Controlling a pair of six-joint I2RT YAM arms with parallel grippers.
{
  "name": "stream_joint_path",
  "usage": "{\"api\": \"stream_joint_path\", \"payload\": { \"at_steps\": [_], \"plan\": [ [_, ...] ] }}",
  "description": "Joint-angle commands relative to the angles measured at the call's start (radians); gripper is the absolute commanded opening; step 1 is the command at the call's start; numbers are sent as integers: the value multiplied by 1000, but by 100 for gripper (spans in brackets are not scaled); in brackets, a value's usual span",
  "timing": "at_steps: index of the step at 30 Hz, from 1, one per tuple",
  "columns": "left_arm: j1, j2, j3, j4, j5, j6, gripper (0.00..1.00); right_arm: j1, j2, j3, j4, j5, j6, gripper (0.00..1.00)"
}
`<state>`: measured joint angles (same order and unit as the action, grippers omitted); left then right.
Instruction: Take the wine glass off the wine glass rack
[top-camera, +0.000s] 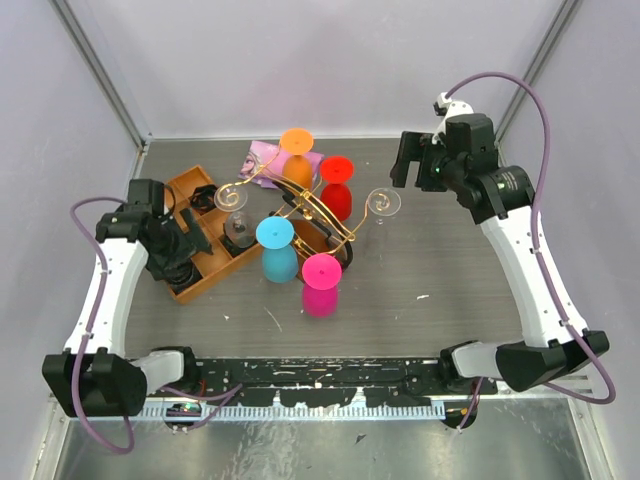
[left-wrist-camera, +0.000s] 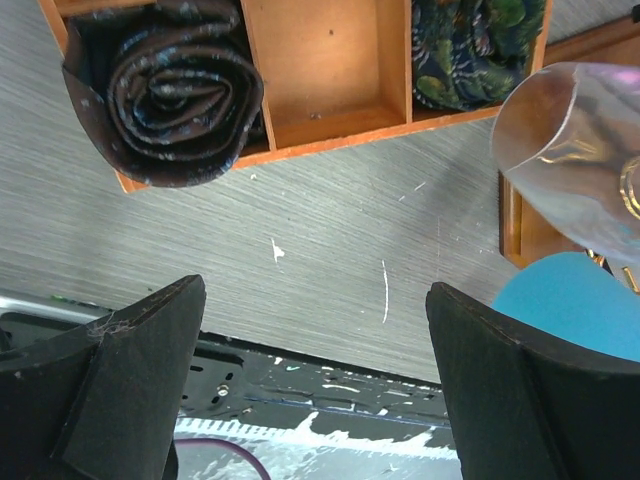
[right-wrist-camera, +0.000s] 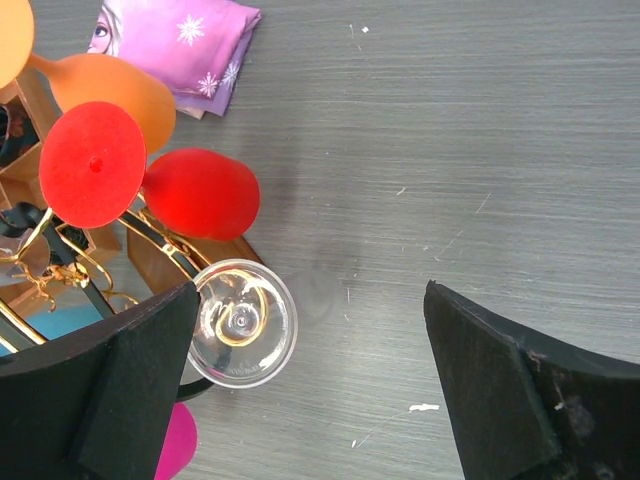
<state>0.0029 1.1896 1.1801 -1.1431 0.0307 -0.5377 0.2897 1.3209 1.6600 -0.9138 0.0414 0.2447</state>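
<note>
The gold wire wine glass rack stands mid-table on its brown base. Glasses hang from it foot-up: orange, red, blue, pink, a clear one at the right end and a clear one at the left. My right gripper is open and empty, above and right of the rack. In the right wrist view the right clear glass's foot lies by its left finger. My left gripper hovers open over the tray and shows empty in its wrist view.
An orange compartment tray holding rolled ties sits left of the rack. A purple packet lies behind it, also in the right wrist view. Enclosure walls stand at the back and sides.
</note>
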Motion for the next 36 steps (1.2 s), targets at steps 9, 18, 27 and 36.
{"api": "stream_joint_path", "payload": {
  "at_steps": [9,18,27,36],
  "plan": [
    [-109,-107,-322,130,-17,-248,99,-2,-27,-70,110,-52,13,100],
    [-110,-51,-400,219,-70,-302,99,-2,-49,-91,110,-35,-6,100],
    [25,156,-330,253,-145,-277,99,-2,-74,-100,96,-25,-27,100],
    [303,256,-258,263,-181,-191,99,-3,-67,-77,100,-62,-33,100]
  ]
}}
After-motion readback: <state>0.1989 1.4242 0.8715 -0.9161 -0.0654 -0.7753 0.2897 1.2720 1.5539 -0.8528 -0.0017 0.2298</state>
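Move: The organizer box lies under and ahead of my left hand: its middle about 8 cm ahead, 2 cm left and 15 cm down, with its near corner some 5 cm back and 5 cm left. The dark rolled cloth is about 1 cm ahead and 4 cm left. The rack's clear glass hangs roughly 6 cm ahead and 9 cm right, the blue one 1 cm back and 15 cm right. From my right hand the box's middle is some 46 cm left and 2 cm back. I sink my open left hand about 13 cm to the organizer box's near corner, drawing back some 5 cm first. Once low, I sweep it left about 8 cm and a little forward, turning it some 25 degrees counter-clockwise and tipping the fingers steeper, so the right finger comes against the box's near wall and pushes it left, away from the rack. ##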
